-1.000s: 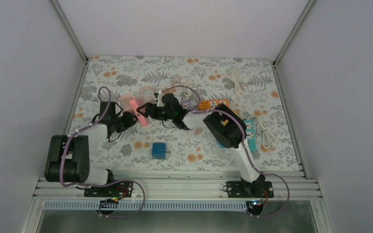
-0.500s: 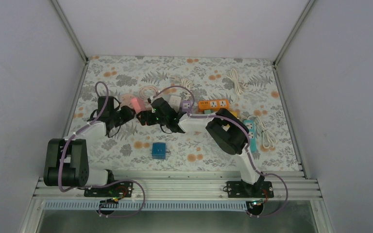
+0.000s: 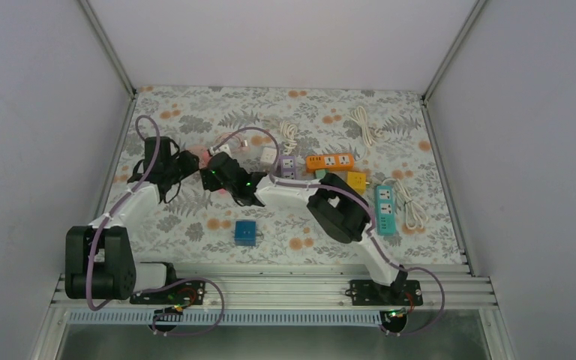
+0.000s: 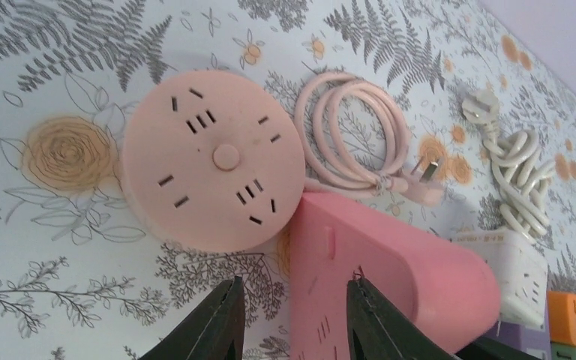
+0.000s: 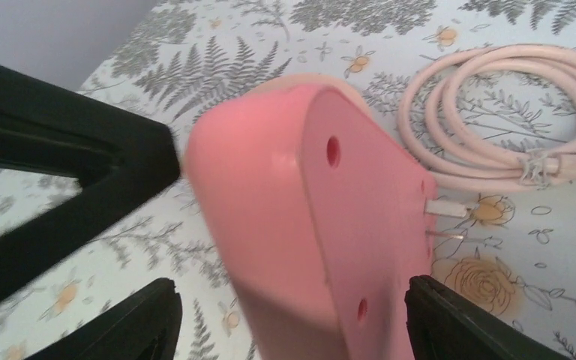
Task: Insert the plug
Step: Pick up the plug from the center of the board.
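A round pale-pink socket hub lies flat on the floral mat. Its coiled cord ends in a pale-pink plug lying loose to the hub's right. A deeper pink power strip stands tilted on edge against the hub. My left gripper is open, one finger in front of the strip, the other over bare mat. My right gripper is open wide and straddles the strip, with a gap at its left finger. Two plug prongs poke out behind the strip. Both grippers meet at the mat's far left.
A white adapter and a white cable bundle lie just right of the strip. Farther right are a purple adapter, an orange strip, a yellow cube and a teal strip. A blue box sits nearer the arms.
Both grippers have risen, the left one more, and the pink strip is still against the round hub.
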`<action>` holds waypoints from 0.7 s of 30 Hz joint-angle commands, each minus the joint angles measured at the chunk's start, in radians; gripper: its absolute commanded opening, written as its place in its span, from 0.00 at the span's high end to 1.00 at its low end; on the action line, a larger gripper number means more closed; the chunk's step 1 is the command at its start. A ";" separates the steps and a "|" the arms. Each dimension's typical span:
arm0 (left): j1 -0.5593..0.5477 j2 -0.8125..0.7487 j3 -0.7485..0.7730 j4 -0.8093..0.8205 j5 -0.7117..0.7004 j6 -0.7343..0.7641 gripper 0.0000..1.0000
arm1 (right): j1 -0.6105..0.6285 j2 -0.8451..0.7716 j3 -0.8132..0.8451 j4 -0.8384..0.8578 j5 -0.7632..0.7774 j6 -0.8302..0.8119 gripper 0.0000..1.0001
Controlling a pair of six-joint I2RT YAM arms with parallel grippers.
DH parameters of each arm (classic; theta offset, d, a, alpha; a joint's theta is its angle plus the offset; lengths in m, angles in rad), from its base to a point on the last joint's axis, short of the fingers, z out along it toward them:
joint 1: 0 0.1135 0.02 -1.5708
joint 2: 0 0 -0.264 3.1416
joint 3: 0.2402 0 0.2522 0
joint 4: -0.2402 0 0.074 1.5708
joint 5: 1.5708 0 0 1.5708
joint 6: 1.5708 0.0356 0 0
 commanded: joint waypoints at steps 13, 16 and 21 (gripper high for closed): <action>0.053 0.066 0.216 -0.073 -0.114 -0.030 0.48 | 0.015 0.018 0.059 -0.077 0.296 0.036 0.77; 0.075 0.130 0.257 -0.062 -0.094 -0.015 0.43 | -0.005 -0.077 -0.028 -0.055 0.231 0.058 0.78; 0.104 0.281 0.307 -0.015 -0.030 0.053 0.35 | -0.101 -0.257 -0.223 -0.004 -0.071 0.143 0.78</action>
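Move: The pink triangular plug stands tipped just under my open right hand, its middle about 2 cm ahead, 2 cm to the right and 5 cm below. The round pink adapter lies some 6 cm ahead and 5 cm left of that hand, the pink cable coil about 11 cm ahead and 4 cm right, the white cube 7 cm ahead and 16 cm right, all three roughly 7 cm below. From my left hand the plug is about 3 cm back, 6 cm right and 7 cm below. I sink my right hand about 3 cm and slightly forward onto the pink plug, turning some 10 degrees clockwise, and close its fingers around the thick body; then I carry the plug about 4 cm right, a little back and up. My left hand draws away from the plug, forward and left by about 8 cm, rising before it dips again, its fingers opening wider. ##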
